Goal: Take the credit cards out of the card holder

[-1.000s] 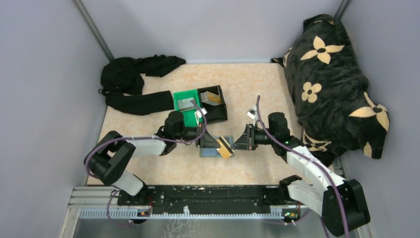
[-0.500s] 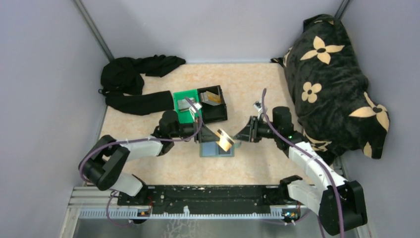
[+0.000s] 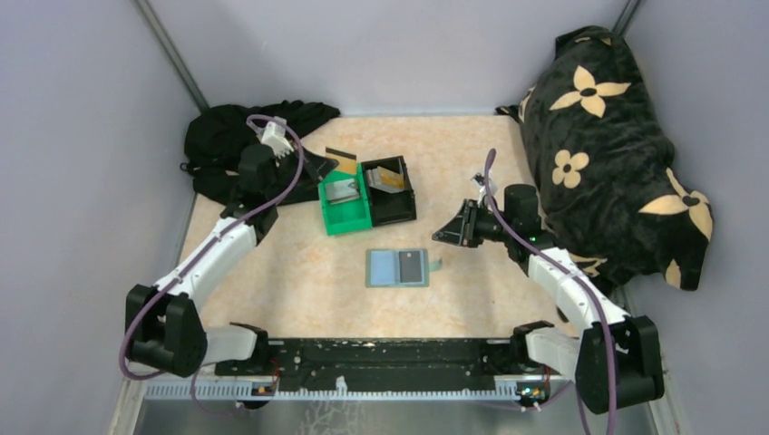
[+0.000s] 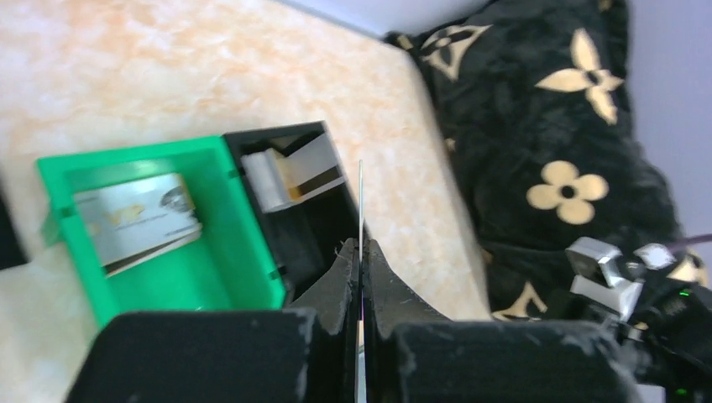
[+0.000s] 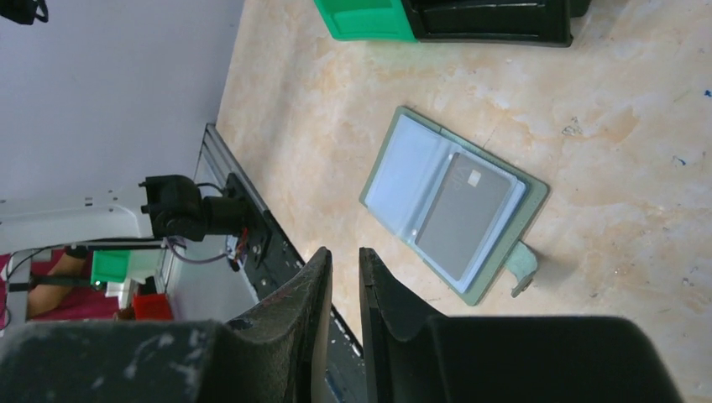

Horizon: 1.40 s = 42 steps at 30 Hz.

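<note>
The grey-blue card holder [image 3: 384, 268] [image 5: 401, 166] lies open and flat on the table's middle. A dark grey credit card [image 3: 413, 265] [image 5: 464, 214] sits in its right panel. My left gripper [image 3: 328, 166] [image 4: 361, 245] is raised over the back left, shut on a thin credit card [image 3: 341, 154] with a dark stripe, seen edge-on [image 4: 361, 193] in the left wrist view, just above the bins. My right gripper [image 3: 444, 234] [image 5: 344, 256] hovers right of the card holder, open by a narrow gap, with nothing in it.
A green bin [image 3: 347, 225] [image 4: 243, 252] holding a silver card [image 4: 138, 222] stands beside a black bin [image 3: 410, 192] [image 4: 277, 138] with cards [image 4: 290, 176]. Black cloth [image 3: 231, 154] lies at the back left. A black flowered cushion [image 3: 608, 136] fills the right side.
My left gripper closed on the card, lifted it off the card holder and swung back-left over the bins. My right gripper opened and drew back right. The card holder now lies flat.
</note>
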Tool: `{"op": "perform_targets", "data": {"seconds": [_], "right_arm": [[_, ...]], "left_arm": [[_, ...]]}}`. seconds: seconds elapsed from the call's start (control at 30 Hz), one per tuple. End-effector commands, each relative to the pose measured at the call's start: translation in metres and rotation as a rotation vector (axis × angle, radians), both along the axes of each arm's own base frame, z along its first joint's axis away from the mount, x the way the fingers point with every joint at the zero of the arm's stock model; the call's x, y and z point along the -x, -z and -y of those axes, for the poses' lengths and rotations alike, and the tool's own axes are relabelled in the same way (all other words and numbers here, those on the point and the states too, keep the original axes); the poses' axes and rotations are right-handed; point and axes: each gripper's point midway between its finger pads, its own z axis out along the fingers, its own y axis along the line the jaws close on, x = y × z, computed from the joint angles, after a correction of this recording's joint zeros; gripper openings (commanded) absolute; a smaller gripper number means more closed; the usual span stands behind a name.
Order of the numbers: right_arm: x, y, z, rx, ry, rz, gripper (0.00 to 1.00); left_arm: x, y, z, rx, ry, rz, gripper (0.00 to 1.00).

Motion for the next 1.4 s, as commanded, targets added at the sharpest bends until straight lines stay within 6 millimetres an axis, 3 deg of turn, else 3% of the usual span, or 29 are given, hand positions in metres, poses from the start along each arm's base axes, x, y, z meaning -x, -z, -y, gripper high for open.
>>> {"op": "perform_targets", "data": {"seconds": [0.0, 0.33, 0.6, 0.87, 1.37], "right_arm": [[-0.003, -0.013, -0.009, -0.055, -0.071, 0.064, 0.19], [-0.005, -0.015, -0.019, -0.133, -0.141, 0.042, 0.17], [-0.008, -0.013, -0.020, -0.133, -0.147, 0.037, 0.17], [-0.008, -0.003, -0.021, -0.128, -0.150, 0.006, 0.17], [-0.009, 0.002, -0.021, -0.124, -0.151, -0.009, 0.16]], "left_arm": [[-0.004, 0.046, -0.021, -0.158, -0.072, -0.152, 0.00], [-0.029, 0.080, -0.023, -0.169, -0.104, -0.204, 0.00], [-0.055, 0.109, -0.009, -0.118, -0.097, -0.261, 0.00], [-0.075, 0.128, -0.017, -0.140, -0.175, -0.263, 0.00], [-0.085, 0.156, -0.022, -0.203, -0.211, -0.347, 0.00]]}}
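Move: The left hand holds a card; the green tray it goes for lies about 6 cm ahead, level sideways and some 23 cm below. The VIP card lies in that tray, roughly 8 cm ahead and 2 cm left of the hand; the black tray is about 8 cm ahead and 10 cm right. From the right hand the green tray lies some 18 cm ahead, 21 cm left and 13 cm below. Left hand, still pinching the card, sinks about 16 cm, easing 8 cm forward and tipping down towards the green tray. ##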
